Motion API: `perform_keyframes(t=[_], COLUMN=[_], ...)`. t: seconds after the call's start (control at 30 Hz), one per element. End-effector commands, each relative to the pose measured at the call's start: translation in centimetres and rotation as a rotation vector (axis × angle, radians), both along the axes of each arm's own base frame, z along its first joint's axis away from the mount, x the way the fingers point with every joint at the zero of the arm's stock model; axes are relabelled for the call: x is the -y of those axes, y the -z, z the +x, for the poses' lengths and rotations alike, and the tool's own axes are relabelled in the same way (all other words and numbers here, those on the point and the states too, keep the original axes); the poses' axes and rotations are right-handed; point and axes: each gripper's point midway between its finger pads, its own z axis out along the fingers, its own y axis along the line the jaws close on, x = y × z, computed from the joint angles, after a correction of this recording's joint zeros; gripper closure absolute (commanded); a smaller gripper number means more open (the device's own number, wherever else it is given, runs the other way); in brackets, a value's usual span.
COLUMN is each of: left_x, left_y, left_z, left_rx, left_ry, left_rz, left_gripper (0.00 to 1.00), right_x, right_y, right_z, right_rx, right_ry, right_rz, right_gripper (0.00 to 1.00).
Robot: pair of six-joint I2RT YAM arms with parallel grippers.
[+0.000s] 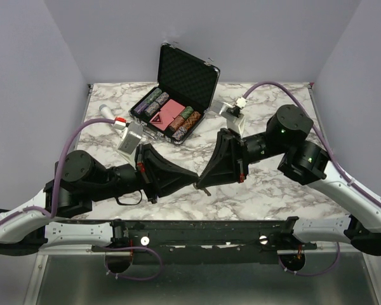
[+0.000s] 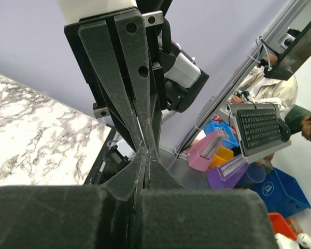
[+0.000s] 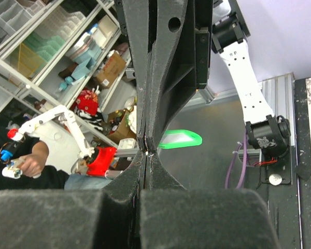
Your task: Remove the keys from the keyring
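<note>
My left gripper and right gripper meet tip to tip above the marble table, near its front middle. Both are shut. In the right wrist view a thin metal glint, the keyring, shows where my right gripper touches the left gripper's fingers coming down from above. The keys, one small dull metal piece, stick out at the fingertips in the top view. In the left wrist view my left gripper butts against the right gripper's fingers, and neither ring nor keys show.
An open black case of poker chips stands at the back middle of the table. A white cylindrical microphone lies at the back left. Both arms' bases and cables line the near edge.
</note>
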Motion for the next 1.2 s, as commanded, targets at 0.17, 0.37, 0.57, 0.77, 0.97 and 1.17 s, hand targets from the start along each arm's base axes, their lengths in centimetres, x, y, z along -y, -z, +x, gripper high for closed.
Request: perform_keyframes(t=[0.17, 0.37, 0.57, 0.77, 0.97, 1.17], left_x=[0.3, 0.7, 1.2, 1.5, 1.8, 2.1], left_y=[2.1, 2.7, 3.4, 4.4, 5.2, 6.3], left_z=[-3.1, -3.9, -5.0, -6.3, -7.7, -8.9], left_rx=[-0.015, -0.015, -0.015, -0.015, -0.016, -0.018], left_ry=[0.174, 0.225, 0.293, 0.385, 0.488, 0.583], left_rz=[0.093, 0.142, 0.195, 0.259, 0.311, 0.381], left_gripper=[1.0, 1.0, 1.0, 1.0, 1.0, 1.0], right_x=[-0.2, -0.2, -0.2, -0.3, -0.4, -0.6], right_y=[0.0, 0.4, 1.0, 1.7, 2.2, 3.0], right_z=[-0.1, -0.3, -0.2, -0.3, -0.4, -0.4], right_rx=[0.03, 0.032, 0.035, 0.037, 0.028, 0.011], right_ry=[-0.039, -0.063, -0.083, -0.107, -0.131, -0.153], right_rz=[-0.038, -0.078, -0.119, -0.164, -0.18, -0.199], right_gripper=[0.99, 0.99, 0.99, 0.99, 0.99, 0.99])
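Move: Right between the two sets of fingertips sits the keyring, about 1 cm to the right of the left hand's pinch and 1 cm to the left of the right hand's, at roughly the same height. From the right hand, the brown key sticks out about 2 cm back and 1 cm down, neither left nor right, and the green tag hangs some 3 cm left and 3 cm below, neither ahead nor back. Keeping both grippers shut and tip to tip at the keyring, the two arms travel together, about 4 cm back towards the bases, 2–3 cm down and 2 cm to the right, quickening as they go. Meanwhile both wrists turn opposite ways, the left clockwise and the right counter-clockwise by some 15 degrees each, and tip their fingers down, folding the joint between the hands without pulling the tips apart. ##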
